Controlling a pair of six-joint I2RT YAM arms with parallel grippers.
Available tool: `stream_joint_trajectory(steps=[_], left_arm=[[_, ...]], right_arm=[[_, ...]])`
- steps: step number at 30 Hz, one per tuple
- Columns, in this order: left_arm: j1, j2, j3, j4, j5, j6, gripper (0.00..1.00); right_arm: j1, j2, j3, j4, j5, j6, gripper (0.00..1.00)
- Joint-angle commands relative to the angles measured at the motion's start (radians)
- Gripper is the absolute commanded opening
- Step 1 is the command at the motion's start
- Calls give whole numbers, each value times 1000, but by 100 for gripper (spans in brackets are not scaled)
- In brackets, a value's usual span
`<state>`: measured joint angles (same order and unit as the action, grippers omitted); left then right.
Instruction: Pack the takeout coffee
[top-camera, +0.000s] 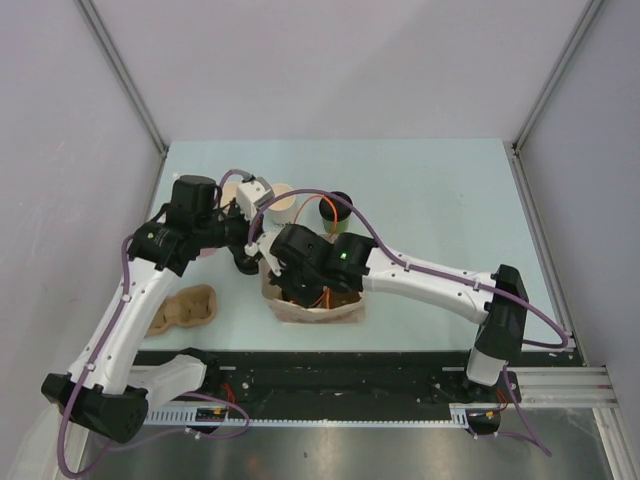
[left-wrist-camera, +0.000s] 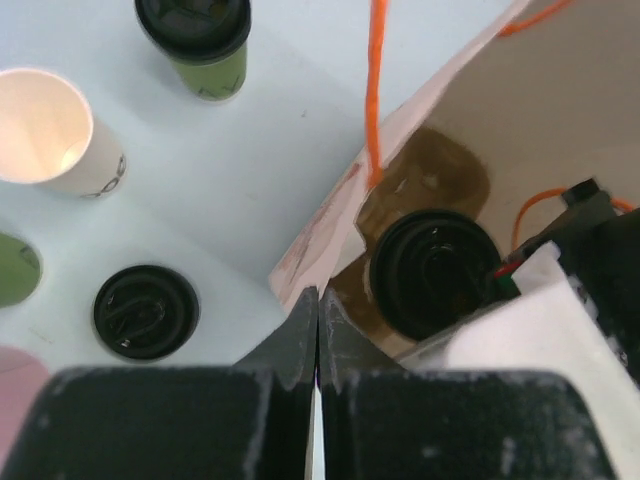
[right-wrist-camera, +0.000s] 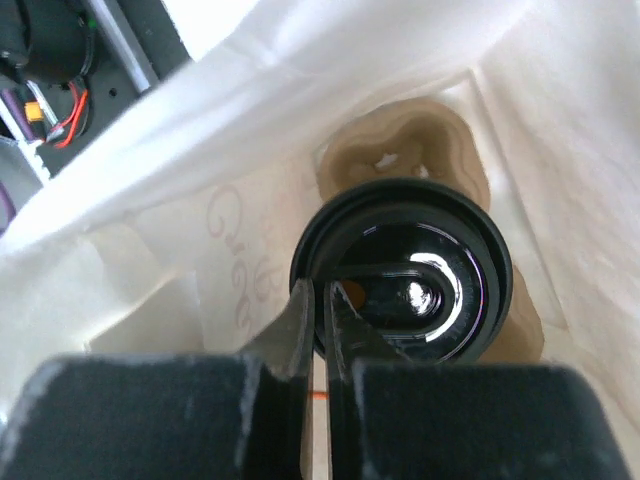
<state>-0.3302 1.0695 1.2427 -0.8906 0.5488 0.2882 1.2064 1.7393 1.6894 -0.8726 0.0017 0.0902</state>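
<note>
A takeout coffee cup with a black lid (right-wrist-camera: 420, 270) stands in a brown pulp carrier (right-wrist-camera: 400, 140) on the floor of the beige paper bag (top-camera: 345, 308); its side is hidden. My right gripper (right-wrist-camera: 322, 295) reaches down into the bag and is shut on the near rim of that lid. The left gripper (left-wrist-camera: 318, 300) is shut on the bag's top edge (left-wrist-camera: 330, 225), with the same lidded cup (left-wrist-camera: 435, 270) visible inside. On the table behind the bag, a green-sided cup with a black lid (left-wrist-camera: 195, 40) stands next to a white-sided cup (left-wrist-camera: 50, 130) that is open on top.
A loose black lid (left-wrist-camera: 145, 310) lies on the table left of the bag. An orange bag handle (left-wrist-camera: 375, 90) hangs over the opening. A second pulp carrier (top-camera: 188, 308) lies near the table's front left. A pink cup edge (left-wrist-camera: 15, 385) shows at lower left.
</note>
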Motion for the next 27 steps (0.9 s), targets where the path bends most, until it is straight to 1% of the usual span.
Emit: stream_joint_trajectory(steps=[1, 4, 8, 13, 16, 17, 22, 25, 27], left_arm=[[-30, -5, -23, -14, 125, 11, 0], [-32, -6, -19, -16, 122, 16, 1], [-32, 6, -9, -16, 125, 12, 1], [-32, 4, 1, -18, 112, 17, 1], [-32, 6, 8, -19, 102, 20, 0], [-32, 7, 6, -19, 102, 20, 0], [-33, 15, -2, -22, 91, 29, 1], [-33, 20, -6, -24, 73, 31, 0], [-32, 20, -8, -27, 57, 34, 0]], right_arm=[[-36, 23, -86, 184, -144, -124, 0], [-60, 19, -150, 236, -204, -125, 0], [-61, 45, -152, 238, -244, -141, 0], [-67, 37, -169, 228, -232, -139, 0], [-76, 28, -178, 227, -215, -133, 10], [-76, 23, -177, 228, -212, -133, 18], [-67, -26, -137, 239, -204, -119, 31], [-57, -58, -117, 236, -178, -122, 42], [-56, -79, -109, 235, -174, -124, 47]])
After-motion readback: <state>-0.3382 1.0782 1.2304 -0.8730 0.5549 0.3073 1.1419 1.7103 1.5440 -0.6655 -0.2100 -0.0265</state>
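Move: The right hand already has the lidded cup by its lid rim inside the bag; the carrier socket it is taken to lies about 3 cm ahead, 3 cm left and roughly 10 cm below that hand. Outside the bag, the loose black lid lies some 9 cm ahead and 12 cm left, the white cup 18 cm ahead and 4 cm left, the green lidded cup 18 cm ahead and 8 cm right. From the left hand the socket lies about 4 cm back, 7 cm right and 15 cm down. Keeping its pinch on the rim, the right hand eases the cup about 1.5 cm down and as much to the left inside the bag towards the carrier socket, turning some 10 degrees counter-clockwise with its left side tipping up a little. It then all but stops and spreads its fingers to nearly half open, one on either side of the rim, letting go of the cup, while the shut left hand stays at the bag's edge and keeps its pinch there. ##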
